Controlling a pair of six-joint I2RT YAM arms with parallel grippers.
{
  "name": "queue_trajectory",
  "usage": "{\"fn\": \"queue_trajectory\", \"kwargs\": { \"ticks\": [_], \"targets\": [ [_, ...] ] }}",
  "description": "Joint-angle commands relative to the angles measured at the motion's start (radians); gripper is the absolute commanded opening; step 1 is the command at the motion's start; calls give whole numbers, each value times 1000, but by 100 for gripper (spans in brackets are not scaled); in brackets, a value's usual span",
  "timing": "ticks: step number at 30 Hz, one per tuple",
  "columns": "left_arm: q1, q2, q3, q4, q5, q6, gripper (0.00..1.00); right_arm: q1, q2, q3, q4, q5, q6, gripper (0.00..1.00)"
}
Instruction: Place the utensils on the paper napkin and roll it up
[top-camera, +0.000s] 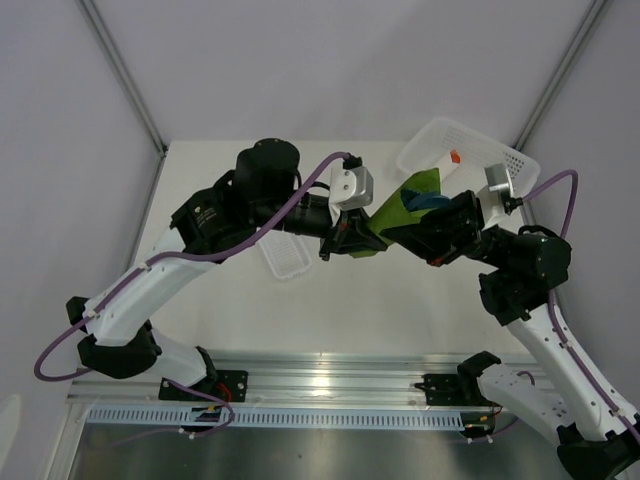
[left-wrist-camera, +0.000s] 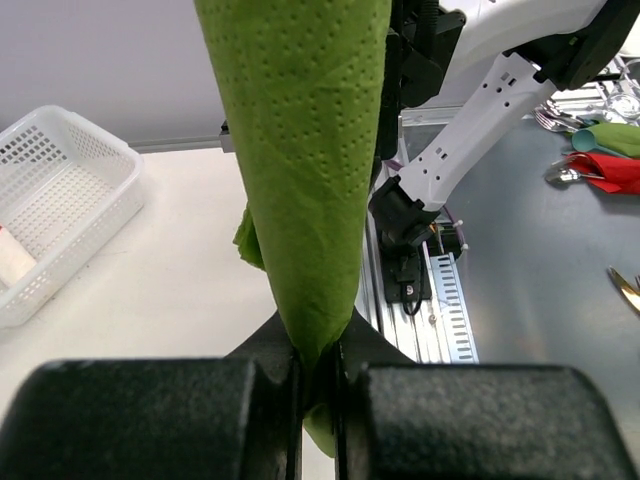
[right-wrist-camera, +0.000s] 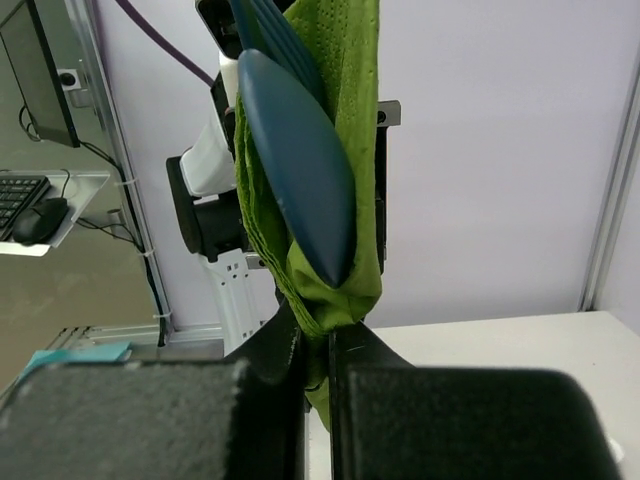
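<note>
The olive-green paper napkin hangs folded in the air between my two grippers, above the table. My left gripper is shut on its lower end, and the left wrist view shows the napkin pinched between the jaws of the left gripper. My right gripper is shut on another edge of the napkin, seen in the right wrist view at the right gripper. The dark blue spoon lies in the fold with the blue fork behind it. A blue utensil shows from above.
A white mesh basket stands at the back right, holding a white piece with an orange tip. A narrow white ribbed tray lies on the table under the left arm. Beyond the table, spare cutlery and coloured napkins lie on a metal surface.
</note>
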Motion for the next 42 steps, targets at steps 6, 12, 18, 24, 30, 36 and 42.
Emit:
{"fn": "queue_trajectory", "kwargs": {
  "ticks": [6, 12, 18, 24, 30, 36, 42],
  "targets": [
    [-10, -27, -20, 3, -37, 37, 68, -25, 16, 72, -162, 62, 6, 0],
    [8, -49, -63, -6, -221, 62, 99, -114, 43, 153, -462, 127, -57, 0],
    [83, -101, -140, -17, -312, 68, 99, -472, 172, 184, -515, 7, 101, 0],
    [211, -106, -207, -15, -304, 69, 99, -680, 393, 232, -582, 15, 98, 0],
    [388, -8, -278, -14, -276, 108, 100, -733, 647, 351, -607, 137, 37, 0],
    [531, 173, -266, -60, -257, 168, 99, -744, 911, 531, -657, 236, -35, 0],
    [542, 270, -286, -110, -232, 171, 100, -769, 1108, 595, -647, 268, -37, 0]
  ]
}}
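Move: The rolled napkin with the utensils is pinched in both grippers, its middle about 5 cm right, 3 cm ahead and 2 cm above the left hand. From the right hand, the large white basket lies some 45 cm ahead, 33 cm right and 44 cm below; the white roll inside it is about 45 cm ahead and 26 cm right, equally low. The small white tray is about 22 cm ahead, 21 cm left and 43 cm below the left hand. Open the left gripper wide to let go of the napkin roll, then swing it clear, forward and down about 25 cm each and some 14 cm left, towards the small tray. Keep the right gripper shut on the roll and carry it fast forward about 40 cm, down and right to the large basket, turning clockwise and tipping the hand down. ##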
